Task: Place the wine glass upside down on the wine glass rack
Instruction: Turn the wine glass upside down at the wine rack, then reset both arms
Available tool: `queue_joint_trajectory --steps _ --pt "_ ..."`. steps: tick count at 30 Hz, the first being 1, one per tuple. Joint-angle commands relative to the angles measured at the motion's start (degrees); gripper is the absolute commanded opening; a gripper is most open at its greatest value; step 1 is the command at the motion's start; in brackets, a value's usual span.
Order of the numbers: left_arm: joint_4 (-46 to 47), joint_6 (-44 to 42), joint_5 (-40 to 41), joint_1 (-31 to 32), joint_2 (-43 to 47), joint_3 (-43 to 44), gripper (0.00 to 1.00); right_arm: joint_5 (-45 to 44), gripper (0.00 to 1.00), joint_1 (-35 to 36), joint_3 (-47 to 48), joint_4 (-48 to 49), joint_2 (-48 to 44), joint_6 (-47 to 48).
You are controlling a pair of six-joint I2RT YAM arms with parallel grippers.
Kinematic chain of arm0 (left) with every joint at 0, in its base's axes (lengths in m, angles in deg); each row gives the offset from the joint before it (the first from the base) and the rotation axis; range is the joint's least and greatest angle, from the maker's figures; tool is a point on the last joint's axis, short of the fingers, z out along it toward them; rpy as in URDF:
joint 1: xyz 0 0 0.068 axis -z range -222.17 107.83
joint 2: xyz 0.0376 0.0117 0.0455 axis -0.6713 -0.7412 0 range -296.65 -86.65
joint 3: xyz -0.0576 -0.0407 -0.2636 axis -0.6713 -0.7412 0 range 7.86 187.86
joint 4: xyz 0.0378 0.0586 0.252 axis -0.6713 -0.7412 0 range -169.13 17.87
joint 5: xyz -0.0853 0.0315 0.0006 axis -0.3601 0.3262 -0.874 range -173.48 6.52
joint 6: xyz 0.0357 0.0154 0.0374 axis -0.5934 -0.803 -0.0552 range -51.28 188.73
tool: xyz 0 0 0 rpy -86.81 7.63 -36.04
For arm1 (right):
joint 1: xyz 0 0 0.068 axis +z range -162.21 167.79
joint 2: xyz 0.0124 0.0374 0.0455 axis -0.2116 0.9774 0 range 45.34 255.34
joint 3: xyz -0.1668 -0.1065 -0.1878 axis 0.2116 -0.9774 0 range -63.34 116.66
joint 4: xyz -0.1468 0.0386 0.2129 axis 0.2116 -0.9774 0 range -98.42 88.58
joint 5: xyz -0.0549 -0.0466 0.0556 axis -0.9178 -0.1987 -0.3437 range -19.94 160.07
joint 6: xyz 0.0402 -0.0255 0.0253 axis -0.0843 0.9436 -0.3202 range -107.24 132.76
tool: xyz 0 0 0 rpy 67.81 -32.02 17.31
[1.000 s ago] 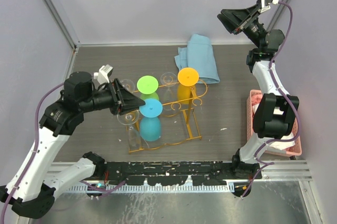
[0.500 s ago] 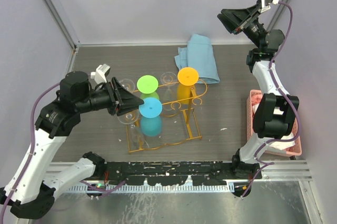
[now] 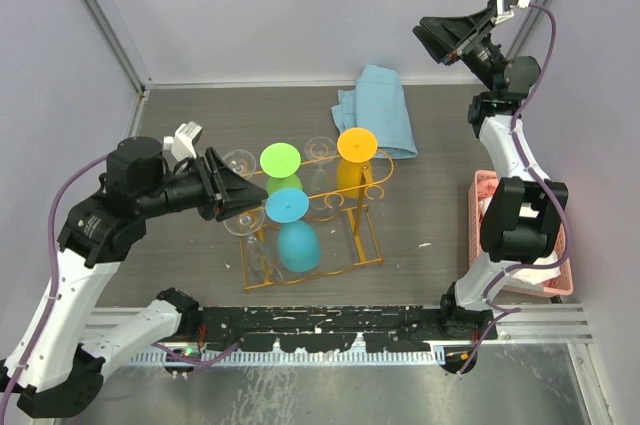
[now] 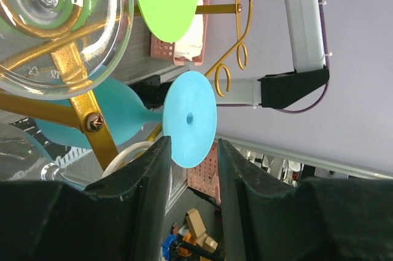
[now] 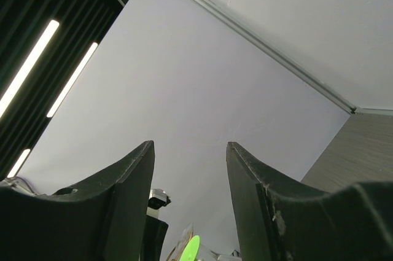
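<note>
The blue wine glass (image 3: 287, 205) hangs upside down on the orange-gold wine glass rack (image 3: 352, 263), foot disc on top, bowl (image 3: 297, 245) below the rail. My left gripper (image 3: 256, 198) sits just left of the disc, open. In the left wrist view the blue disc (image 4: 190, 120) shows past my open left gripper (image 4: 191, 150), its lower edge in the gap, and the bowl (image 4: 120, 120) hangs behind a rack (image 4: 73, 83) bar. My right gripper (image 3: 432, 43) is raised at the back right, open and empty; its view shows the right gripper (image 5: 190, 150) against the wall.
A green glass (image 3: 280, 158) and an orange glass (image 3: 357, 145) also hang on the rack, with clear glasses (image 3: 240, 160) around them. A blue cloth (image 3: 378, 110) lies behind the rack. A pink basket (image 3: 483, 185) stands at the right, behind the right arm.
My left gripper has opened, let go of the blue glass and drawn back a little to the left. The blue bowl has swung slightly right. The right arm has not moved.
</note>
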Motion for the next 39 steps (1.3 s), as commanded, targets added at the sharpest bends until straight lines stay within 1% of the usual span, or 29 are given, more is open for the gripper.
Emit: queue_joint_trajectory --steps 1,7,8,13,14,15,18,20,22,23,25,26,28,33,39 --pt "0.92 -1.46 1.16 0.27 0.67 2.70 0.38 -0.96 0.56 -0.31 1.40 3.49 -0.65 -0.04" --pt "0.32 -2.72 2.42 0.26 0.60 5.40 0.38 -0.84 0.56 -0.56 1.21 3.16 -0.74 0.05" --pt "0.07 -3.47 2.77 0.25 0.57 6.17 0.38 -0.86 0.57 -0.62 1.15 3.02 -0.81 0.17" --pt "-1.22 -7.09 5.97 0.26 0.56 10.31 0.35 -0.48 0.67 -0.95 1.46 2.20 -0.83 0.95" --pt "-1.54 -8.39 6.38 0.25 0.39 11.04 0.35 -0.43 0.76 -0.95 1.47 2.01 -0.87 1.15" --pt "-1.77 -9.38 6.70 0.25 0.18 11.59 0.36 -0.43 0.79 -0.93 1.56 1.80 -0.91 1.30" --pt "-3.37 -13.22 9.63 0.25 -0.27 13.14 0.39 -0.43 0.83 -1.01 1.73 1.65 -1.07 1.53" --pt "-5.00 -16.22 13.67 0.25 -0.71 14.28 0.43 -0.43 0.99 -1.04 1.74 1.45 -1.30 1.81" --pt "-6.46 -19.91 17.85 0.25 -1.06 15.86 0.49 -0.34 1.00 -1.06 1.60 0.59 -1.63 2.46" --pt "-7.60 -21.82 20.72 0.29 -1.38 16.84 0.56 -0.35 1.00 -1.04 1.44 -0.02 -1.93 3.17" --pt "-9.07 -25.48 25.58 0.25 -1.90 18.80 0.87 -0.25 1.00 -1.02 1.09 -2.12 -2.79 5.29" --pt "-9.71 -27.18 28.03 0.25 -2.09 19.70 0.99 -0.13 1.00 -1.03 1.03 -4.16 -3.37 7.07" --pt "-9.94 -29.44 32.06 0.26 -2.06 20.74 0.98 -0.21 1.00 -1.04 1.17 -10.29 -5.09 12.46" --pt "-7.30 -32.94 37.96 0.25 -1.45 19.76 0.98 -1.94 1.00 -1.02 1.57 -25.04 -9.32 25.95" --pt "-6.95 -36.45 47.10 0.25 -2.10 18.58 0.98 -8.79 1.00 0.23 2.46 -46.94 -15.87 45.96"
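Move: From the left gripper the base of the upside-down blue wine glass lies about 5 cm to the right, 2 cm ahead and 4 cm below. The near clear base is nearly straight below, some 5 cm down; the far clear base is about 8 cm ahead and 2 cm left, the green base 9 cm ahead and 4 cm right, both roughly 5 cm lower. From the right gripper the blue base lies some 27 cm back, 23 cm left and 14 cm below. Lift the empty left gripper about 5 cm clear of the rack, then take it level to the left and forward, some 10 cm left, away from the hung blue glass, swinging the fingers round from rightward to mostly forward and opening them wide on the way. Meanwhile lower the right gripper slightly, turning it a little clockwise and opening it fully. ##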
